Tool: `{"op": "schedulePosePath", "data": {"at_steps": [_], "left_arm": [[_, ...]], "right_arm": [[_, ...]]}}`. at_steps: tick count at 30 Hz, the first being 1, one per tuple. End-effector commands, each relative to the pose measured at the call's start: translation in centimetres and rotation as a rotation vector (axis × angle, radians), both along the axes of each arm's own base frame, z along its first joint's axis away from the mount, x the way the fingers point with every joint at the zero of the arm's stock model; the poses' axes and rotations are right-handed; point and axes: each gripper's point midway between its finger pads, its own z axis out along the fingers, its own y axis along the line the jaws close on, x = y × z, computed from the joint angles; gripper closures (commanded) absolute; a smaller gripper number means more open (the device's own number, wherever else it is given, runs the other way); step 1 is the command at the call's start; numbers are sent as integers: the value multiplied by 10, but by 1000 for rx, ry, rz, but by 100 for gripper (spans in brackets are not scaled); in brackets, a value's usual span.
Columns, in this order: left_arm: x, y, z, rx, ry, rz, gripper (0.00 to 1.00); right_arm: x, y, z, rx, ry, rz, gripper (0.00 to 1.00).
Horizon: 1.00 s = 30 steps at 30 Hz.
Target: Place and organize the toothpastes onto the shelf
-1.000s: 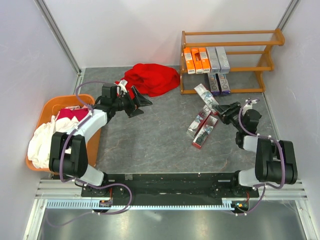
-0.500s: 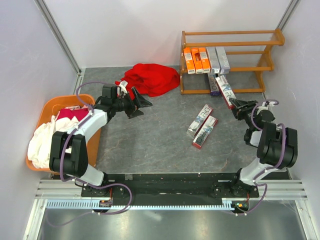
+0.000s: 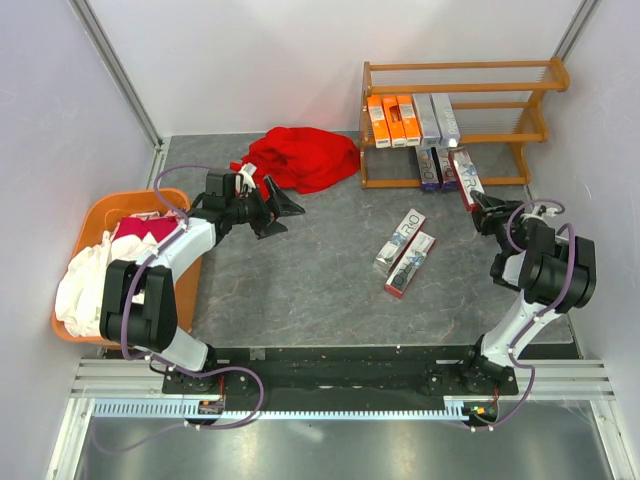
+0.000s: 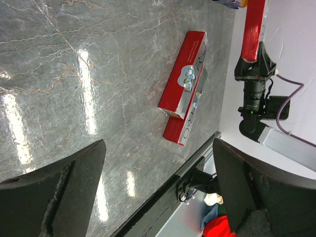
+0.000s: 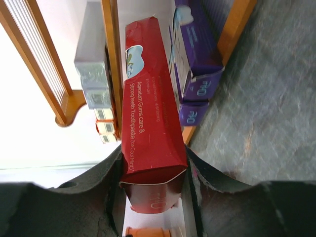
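Note:
My right gripper [image 3: 482, 207] is shut on a red toothpaste box [image 5: 150, 128], which also shows in the top view [image 3: 467, 179], pointing at the bottom tier of the wooden shelf [image 3: 465, 76], right of two dark purple boxes [image 3: 437, 166]. The middle tier holds three orange boxes [image 3: 392, 120] and two silver-grey boxes [image 3: 438, 118]. Two more boxes, both red [image 3: 400, 240] and silver, lie side by side on the table; they also show in the left wrist view [image 4: 183, 84]. My left gripper [image 3: 292, 208] is open and empty near the red cloth.
A red cloth [image 3: 300, 157] lies at the back of the grey table. An orange plastic basket [image 3: 95, 225] with clothes stands at the left edge. White walls close in on the back and both sides.
My right gripper has carried the red box from just in front of the shelf back and right to the shelf's bottom tier. The left arm has not moved.

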Motion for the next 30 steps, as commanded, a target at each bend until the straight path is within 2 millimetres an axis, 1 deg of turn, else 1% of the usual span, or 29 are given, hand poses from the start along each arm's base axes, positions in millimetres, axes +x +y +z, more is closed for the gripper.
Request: {"op": "schedulePosePath", "data": {"at_steps": [1,2,3,5,6,7,8,9,10,12,13,15,16,18,19,20,23,25,26,28,29,30], "left_arm": [[4,-1,6,14,-55,-31,4],[4,-1,6,13,-54,-31,4],[3,-1,4,15,-52,-33,4],[3,-1,3,16,-49,-33,4],[2,-1,3,14,-47,-35,4],[2,-1,3,13,-48,-36,4],[2,-1,4,12,-48,-37,4],[2,-1,3,11,-44,-35,4],[1,-1,4,10,-47,-36,4],[1,-1,6,8,-50,-34,4],[1,-1,7,9,-54,-34,4],[1,-1,6,9,-50,-33,4],[0,-1,4,9,-47,-33,4],[-1,-1,5,7,-44,-34,4],[-2,-1,5,4,-44,-36,4],[-3,-2,5,2,-41,-38,4],[-5,-1,7,-1,-47,-39,4],[-6,-1,10,-2,-55,-37,4],[-7,-1,10,-1,-55,-38,4],[-7,-1,9,-2,-52,-37,4],[-8,-1,9,-3,-53,-40,4],[-9,-1,10,-5,-53,-42,4]], "right_arm": [[21,-18,39,-45,-152,-55,62],[25,-21,35,-46,-137,-63,62],[31,-24,37,-54,-142,-69,62],[38,-29,29,-53,-123,-80,62],[43,-33,32,-58,-132,-90,62],[48,-36,24,-51,-117,-93,62],[51,-38,22,-48,-112,-95,62],[58,-41,26,-51,-126,-100,62],[61,-43,18,-45,-112,-103,63],[71,-48,17,-54,-107,-105,63],[74,-49,10,-52,-92,-107,62],[85,-51,6,-69,-71,-99,62],[88,-51,-2,-73,-50,-97,62],[96,-52,-5,-77,-35,-99,62],[99,-51,-9,-77,-29,-95,62],[105,-50,-7,-82,-28,-92,62],[118,-46,-14,-102,4,-80,62],[122,-45,-19,-115,19,-82,62],[128,-43,-20,-117,28,-81,62],[132,-40,-29,-118,46,-76,62],[136,-36,-29,-120,45,-74,62],[138,-34,-36,-117,58,-72,62]]}}
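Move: The right hand already holds a red toothpaste pointing forward; its free spot on the lower shelf is centred about 19 cm ahead, 3 cm right and 5 cm below. The near purple toothpaste stands about 19 cm ahead and 3 cm left, the far one 19 cm ahead and 9 cm left, both 5 cm lower. From the left hand the spot is some 21 cm ahead, 53 cm right and 8 cm below. The right hand feeds its gripped red toothpaste some 12 cm forward into the free spot, easing right, then sinking. ##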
